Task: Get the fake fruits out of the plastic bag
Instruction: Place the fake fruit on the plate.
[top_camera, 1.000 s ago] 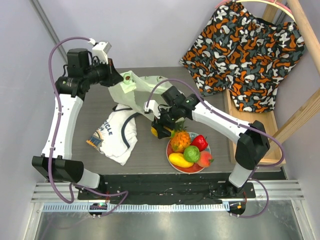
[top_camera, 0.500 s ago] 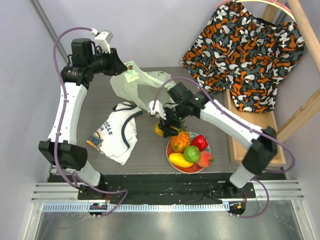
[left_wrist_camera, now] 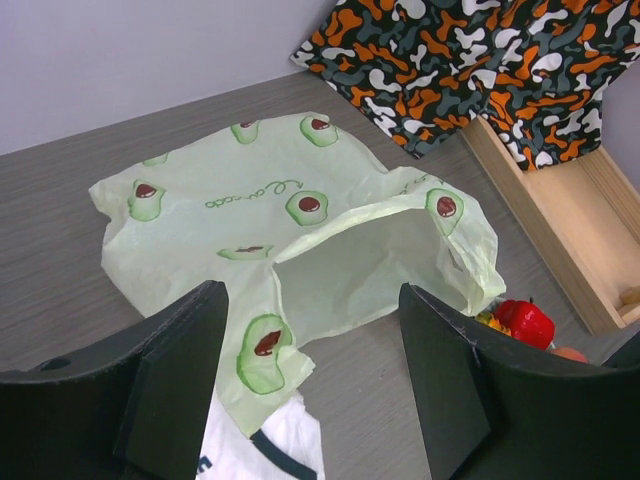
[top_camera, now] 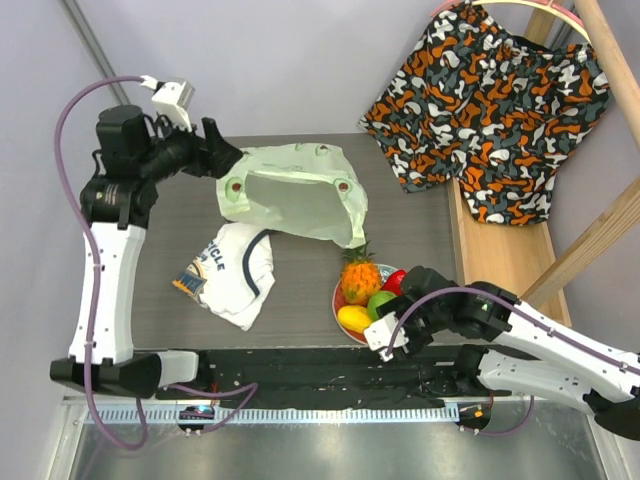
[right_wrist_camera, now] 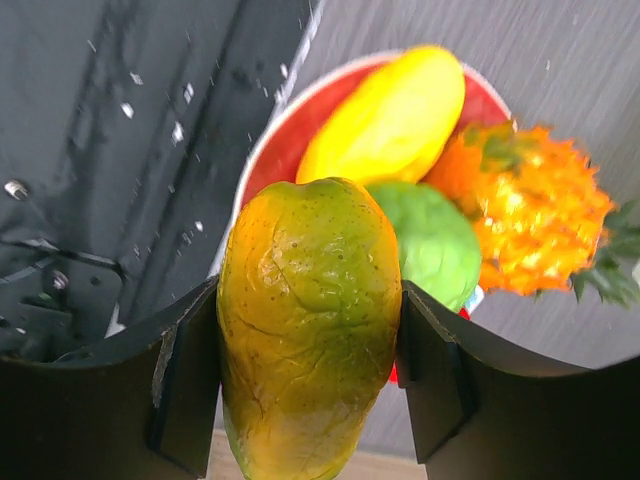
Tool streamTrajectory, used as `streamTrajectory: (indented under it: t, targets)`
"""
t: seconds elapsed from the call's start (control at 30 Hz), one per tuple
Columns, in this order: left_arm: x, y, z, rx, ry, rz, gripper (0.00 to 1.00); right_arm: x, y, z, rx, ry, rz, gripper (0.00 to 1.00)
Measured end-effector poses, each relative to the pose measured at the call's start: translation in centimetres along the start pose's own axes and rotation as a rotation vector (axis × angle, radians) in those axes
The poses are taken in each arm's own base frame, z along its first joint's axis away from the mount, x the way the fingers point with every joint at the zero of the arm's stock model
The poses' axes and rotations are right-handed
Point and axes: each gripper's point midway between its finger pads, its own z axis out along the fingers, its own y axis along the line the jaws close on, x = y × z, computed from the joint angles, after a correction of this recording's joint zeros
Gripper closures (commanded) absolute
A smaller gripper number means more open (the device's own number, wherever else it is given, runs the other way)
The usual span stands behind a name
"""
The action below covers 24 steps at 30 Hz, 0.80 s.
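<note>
The plastic bag (top_camera: 295, 190), pale green with avocado prints, lies flat and open-mouthed on the table; it also fills the left wrist view (left_wrist_camera: 300, 215). My left gripper (top_camera: 226, 158) hangs open just left of it, with nothing between its jaws (left_wrist_camera: 312, 380). At the plate's near edge my right gripper (right_wrist_camera: 308, 340) is shut on an orange-green fake fruit (right_wrist_camera: 305, 320). On the red plate (right_wrist_camera: 265, 150) lie a yellow fruit (right_wrist_camera: 385, 115), a green lime (right_wrist_camera: 435, 240) and an orange pineapple (right_wrist_camera: 530, 215). From above the right gripper (top_camera: 385, 338) covers part of the plate (top_camera: 338, 300).
A white printed T-shirt (top_camera: 235, 265) lies left of the plate, its edge under the bag. A wooden rack (top_camera: 505, 250) with a patterned cloth (top_camera: 490, 90) stands on the right. The black base strip (top_camera: 300, 365) runs along the near edge.
My left gripper opened, let go of the bag and pulled back left; the bag dropped flat. My right arm carried the orange-green fruit from mid-table to the plate's near edge.
</note>
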Motion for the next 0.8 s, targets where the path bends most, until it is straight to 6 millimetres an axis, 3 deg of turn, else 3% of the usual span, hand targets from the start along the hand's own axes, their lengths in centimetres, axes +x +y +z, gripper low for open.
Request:
streamTrajectory:
  t: [0.17, 0.37, 0.57, 0.67, 0.8]
  targets:
    - [0.1, 0.4, -2.7, -0.028, -0.037, -0.022, 0.27, 1.1, -1.8, -0.6, 0.118, 0.065, 0.046, 0.68]
    - [0.9, 1.9, -3.2, -0.047, -0.03, -0.085, 0.27, -0.1, -5.5, -2.9, 0.298, 0.032, 0.256, 0.67]
    - [1.3, 1.7, -3.3, -0.018, -0.024, -0.119, 0.27, -0.7, -6.3, -3.8, 0.356, -0.015, 0.371, 0.66]
    - [1.7, 1.4, -3.2, 0.003, -0.014, -0.134, 0.27, 0.2, -7.2, -4.1, 0.41, 0.003, 0.454, 0.66]
    - [1.7, 1.2, -3.2, 0.017, -0.013, -0.136, 0.27, 2.9, -9.4, -4.4, 0.505, 0.05, 0.648, 0.66]
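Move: The right hand, with the mango in its fingers, is low over the plate's near right part: the plate's middle lies about 4 cm ahead, 3 cm to the left and some 12 cm below. Below it too, the green fruit is about 4 cm ahead and 2 cm left, the red pepper some 9 cm ahead and 2 cm right, the pineapple about 10 cm ahead and 7 cm left. From the left hand the plate is roughly 20 cm back, 27 cm right and 39 cm down. The right hand keeps its grip on the mango and carries it forward about 9 cm over the plate's right side, rising some 5 cm on the way to clear the fruits and easing briefly before pushing on level towards the pepper's side, while the wrist swings round about 45 degrees clockwise. The left hand, already open and free of the plastic bag, draws back a couple of centimetres and drifts a little to its left above the bag's left end. ##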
